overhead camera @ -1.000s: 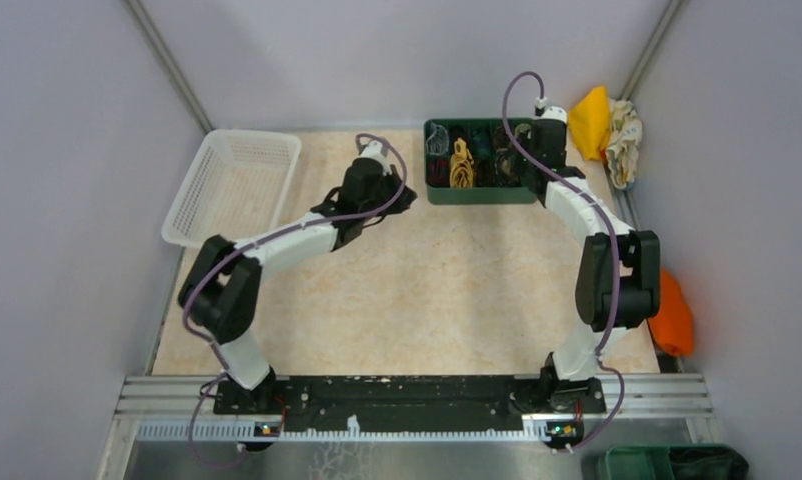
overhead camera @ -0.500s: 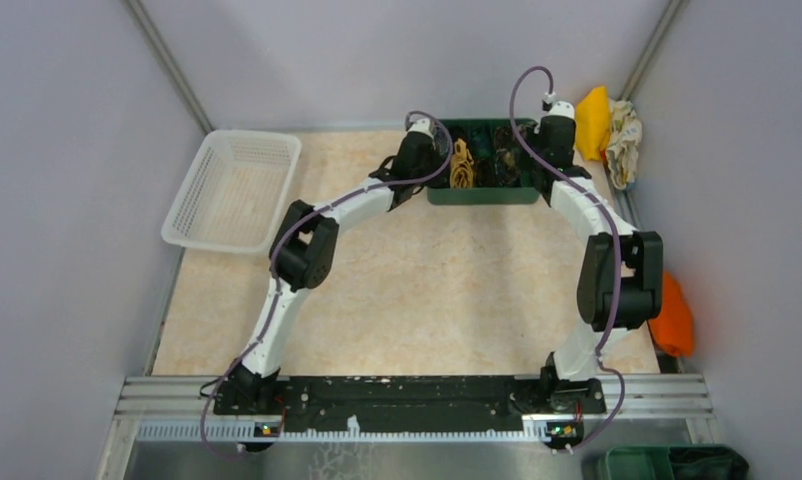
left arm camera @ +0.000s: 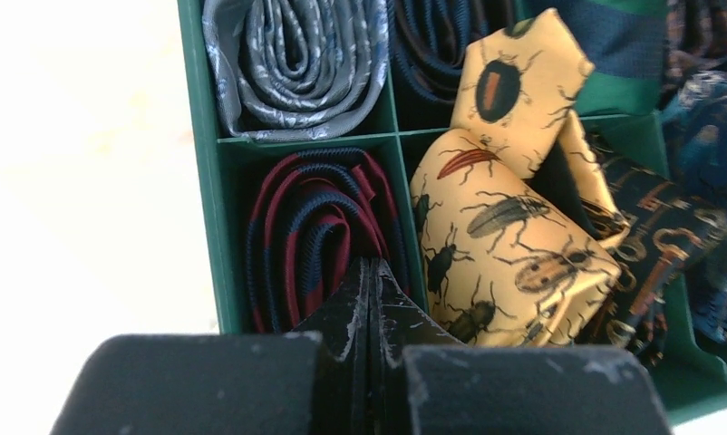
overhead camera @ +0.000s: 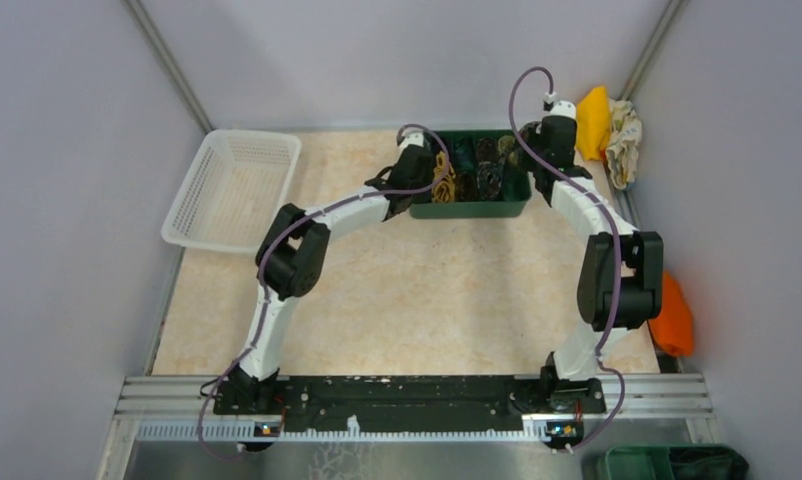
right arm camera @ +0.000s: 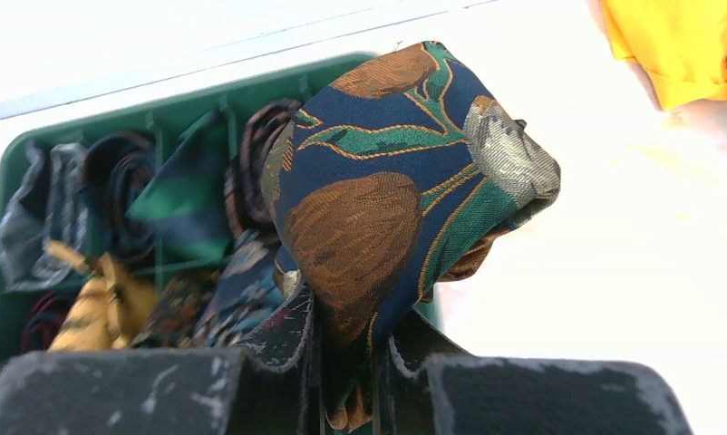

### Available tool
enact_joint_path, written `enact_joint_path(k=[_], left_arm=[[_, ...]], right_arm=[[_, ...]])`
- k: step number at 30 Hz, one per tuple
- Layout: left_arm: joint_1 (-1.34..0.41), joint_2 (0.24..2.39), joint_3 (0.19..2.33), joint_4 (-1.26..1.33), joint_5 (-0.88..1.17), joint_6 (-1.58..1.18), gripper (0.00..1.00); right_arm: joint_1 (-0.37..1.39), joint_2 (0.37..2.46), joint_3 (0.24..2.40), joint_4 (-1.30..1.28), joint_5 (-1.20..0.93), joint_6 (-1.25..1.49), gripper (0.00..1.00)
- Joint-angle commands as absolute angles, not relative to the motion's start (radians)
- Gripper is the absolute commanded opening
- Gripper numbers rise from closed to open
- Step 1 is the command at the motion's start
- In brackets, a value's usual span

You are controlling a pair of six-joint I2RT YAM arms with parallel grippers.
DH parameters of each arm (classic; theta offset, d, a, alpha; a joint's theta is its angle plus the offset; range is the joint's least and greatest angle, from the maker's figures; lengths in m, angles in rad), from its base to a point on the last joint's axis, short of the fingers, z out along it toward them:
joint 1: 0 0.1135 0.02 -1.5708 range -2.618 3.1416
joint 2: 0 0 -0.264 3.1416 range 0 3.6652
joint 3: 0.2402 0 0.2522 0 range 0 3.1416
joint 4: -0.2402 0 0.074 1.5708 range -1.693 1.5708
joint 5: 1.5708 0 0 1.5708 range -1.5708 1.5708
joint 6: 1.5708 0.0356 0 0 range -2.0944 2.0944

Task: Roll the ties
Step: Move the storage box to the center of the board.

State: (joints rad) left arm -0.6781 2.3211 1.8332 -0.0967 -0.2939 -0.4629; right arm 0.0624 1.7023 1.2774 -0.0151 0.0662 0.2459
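Note:
A green divided box [overhead camera: 467,209] at the back holds several ties. In the left wrist view a grey rolled tie [left arm camera: 296,63], a maroon-and-navy striped roll [left arm camera: 310,236] and a loose gold beetle-print tie [left arm camera: 505,227] lie in its compartments. My left gripper [left arm camera: 371,272] is shut with nothing in it, its tips just over the striped roll at the box's left end [overhead camera: 429,185]. My right gripper [right arm camera: 351,340] is shut on a folded dark navy tie with brown and teal blotches [right arm camera: 387,190], held above the box's right end [overhead camera: 539,160].
A white mesh basket [overhead camera: 232,190] stands at the back left. Yellow and white cloth lumps [overhead camera: 602,125] lie in the back right corner, and an orange lump [overhead camera: 674,320] is by the right wall. A green bin [overhead camera: 667,462] sits off the table, front right.
My left arm has swung right and reached out to the box's left end. The green box has shifted a little left and nearer. The right arm holds still.

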Motion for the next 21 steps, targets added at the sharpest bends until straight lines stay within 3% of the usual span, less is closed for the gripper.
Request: enact_joint_path(k=[1, 13, 21], left_arm=[[-0.663, 2.291, 1.581, -0.294, -0.378, -0.52, 0.0], [-0.661, 2.233, 1.456, -0.242, -0.358, -0.535, 0.0], [-0.654, 2.181, 1.402, -0.204, -0.352, -0.534, 0.0]], right_arm=[[0.053, 1.665, 1.273, 0.038, 0.094, 0.208, 0.0], [0.109, 1.639, 1.126, 0.007, -0.022, 0.188, 0.0], [0.187, 1.724, 1.257, -0.295, 0.086, 0.088, 0.0]])
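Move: The left hand's shut fingertips are already down in the storage box's near-left compartment on the burgundy rolled tie; the box's middle lies about 9 cm right, 4 ahead and 3 lower, the yellow tie roughly 5 cm right, level ahead. The right hand holds a navy patterned tie, with the empty near-right compartment 4 cm back, 1 left, 11 below. From this hand, the olive tie is 4 cm ahead, 1 left, and the blue floral tie 4 back, 6 left. Shut fingertips still in the burgundy tie's compartment, the left hand drags the storage box left and back towards the board's middle, about 6 cm in all, quickly at first, then creeping. The right hand keeps its pinch on the navy tie and, after a brief pause, sinks some 8 cm while drawing back and left after the box's empty near-right compartment, fingers tipping down and turning slightly counter-clockwise. ##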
